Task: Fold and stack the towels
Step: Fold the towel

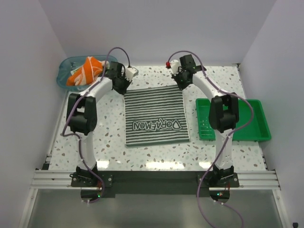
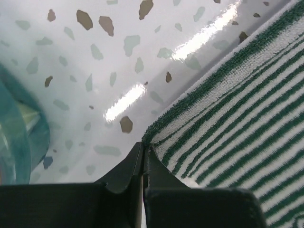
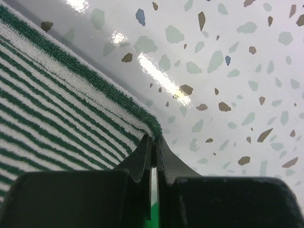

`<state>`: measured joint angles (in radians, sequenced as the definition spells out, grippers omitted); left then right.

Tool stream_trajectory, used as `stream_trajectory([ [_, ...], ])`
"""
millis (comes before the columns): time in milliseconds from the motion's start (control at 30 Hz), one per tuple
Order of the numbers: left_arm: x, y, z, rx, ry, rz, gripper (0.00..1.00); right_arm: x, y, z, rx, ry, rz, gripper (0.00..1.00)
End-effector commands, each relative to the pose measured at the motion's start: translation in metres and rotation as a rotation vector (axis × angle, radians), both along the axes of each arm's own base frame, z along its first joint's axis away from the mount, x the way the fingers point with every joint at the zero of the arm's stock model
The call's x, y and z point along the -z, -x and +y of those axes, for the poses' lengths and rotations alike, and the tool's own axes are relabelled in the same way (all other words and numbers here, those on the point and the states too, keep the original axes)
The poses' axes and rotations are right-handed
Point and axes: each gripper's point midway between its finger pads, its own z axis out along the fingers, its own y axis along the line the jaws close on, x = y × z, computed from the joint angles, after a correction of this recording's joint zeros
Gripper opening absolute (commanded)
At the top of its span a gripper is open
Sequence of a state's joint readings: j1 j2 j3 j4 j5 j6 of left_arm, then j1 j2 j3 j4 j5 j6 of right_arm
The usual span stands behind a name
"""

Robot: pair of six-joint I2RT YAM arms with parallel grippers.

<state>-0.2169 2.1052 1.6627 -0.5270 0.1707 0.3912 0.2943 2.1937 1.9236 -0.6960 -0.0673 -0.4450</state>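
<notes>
The striped towel (image 1: 156,116), green and white with "Doraemon" lettering near its front edge, lies spread flat in the middle of the table. My left gripper (image 1: 122,88) is at its far left corner, and in the left wrist view the gripper (image 2: 143,145) is shut on that corner of the towel (image 2: 237,118). My right gripper (image 1: 182,85) is at the far right corner, and in the right wrist view the gripper (image 3: 155,138) is shut on that corner of the towel (image 3: 47,109). The orange towel (image 1: 85,71) lies crumpled in a bowl.
A clear teal bowl (image 1: 64,71) stands at the far left corner of the table, and its edge shows in the left wrist view (image 2: 14,137). A green plastic tray (image 1: 256,121) stands at the right. The terrazzo tabletop (image 1: 109,147) has a wall close behind it.
</notes>
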Motion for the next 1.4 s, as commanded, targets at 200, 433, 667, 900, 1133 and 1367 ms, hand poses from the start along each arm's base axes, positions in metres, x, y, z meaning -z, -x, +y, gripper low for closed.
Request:
stream_trajectory([
  [200,-0.057,0.052,0.004,-0.238,0.008,-0.086,0.00,-0.053,0.054,-0.008,0.057,-0.059,-0.026,0.00],
  [433,-0.037,0.120,0.005,-0.351,0.060,0.044,0.00,-0.039,0.118,-0.009,0.161,-0.081,0.076,0.00],
  [667,-0.033,0.175,-0.004,-0.375,0.141,0.120,0.00,-0.024,0.170,-0.017,0.276,-0.096,0.154,0.00],
  [900,-0.041,0.203,-0.008,-0.408,0.192,0.184,0.00,-0.008,0.211,-0.028,0.400,-0.121,0.228,0.00],
  [1133,-0.036,0.232,-0.019,-0.399,0.257,0.273,0.00,-0.015,0.215,-0.036,0.427,-0.101,0.205,0.00],
  [1367,-0.051,0.241,-0.017,-0.414,0.279,0.257,0.00,-0.030,0.224,-0.039,0.430,-0.104,0.203,0.00],
])
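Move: Both grippers already hold the striped towel's far corners clear of the table. From the left gripper, the towel's near-left corner lies about 33 cm back, 3 cm right and 5 cm below; the blue basket's middle is some 15 cm ahead and 24 cm left. From the right gripper, the near-right corner is roughly 32 cm back, 2 cm right and 8 cm below; the green tray's middle is about 17 cm back and 28 cm right. Bring both grippers back together with the far corners still pinched: lift them about 5 cm first, then carry the edge roughly 22 cm back over the towel towards its near edge, sinking as you go, the left rising slightly again late on. Turn the left wrist some 20 degrees counter-clockwise and the right about as much clockwise, fingers steepening and staying shut. ##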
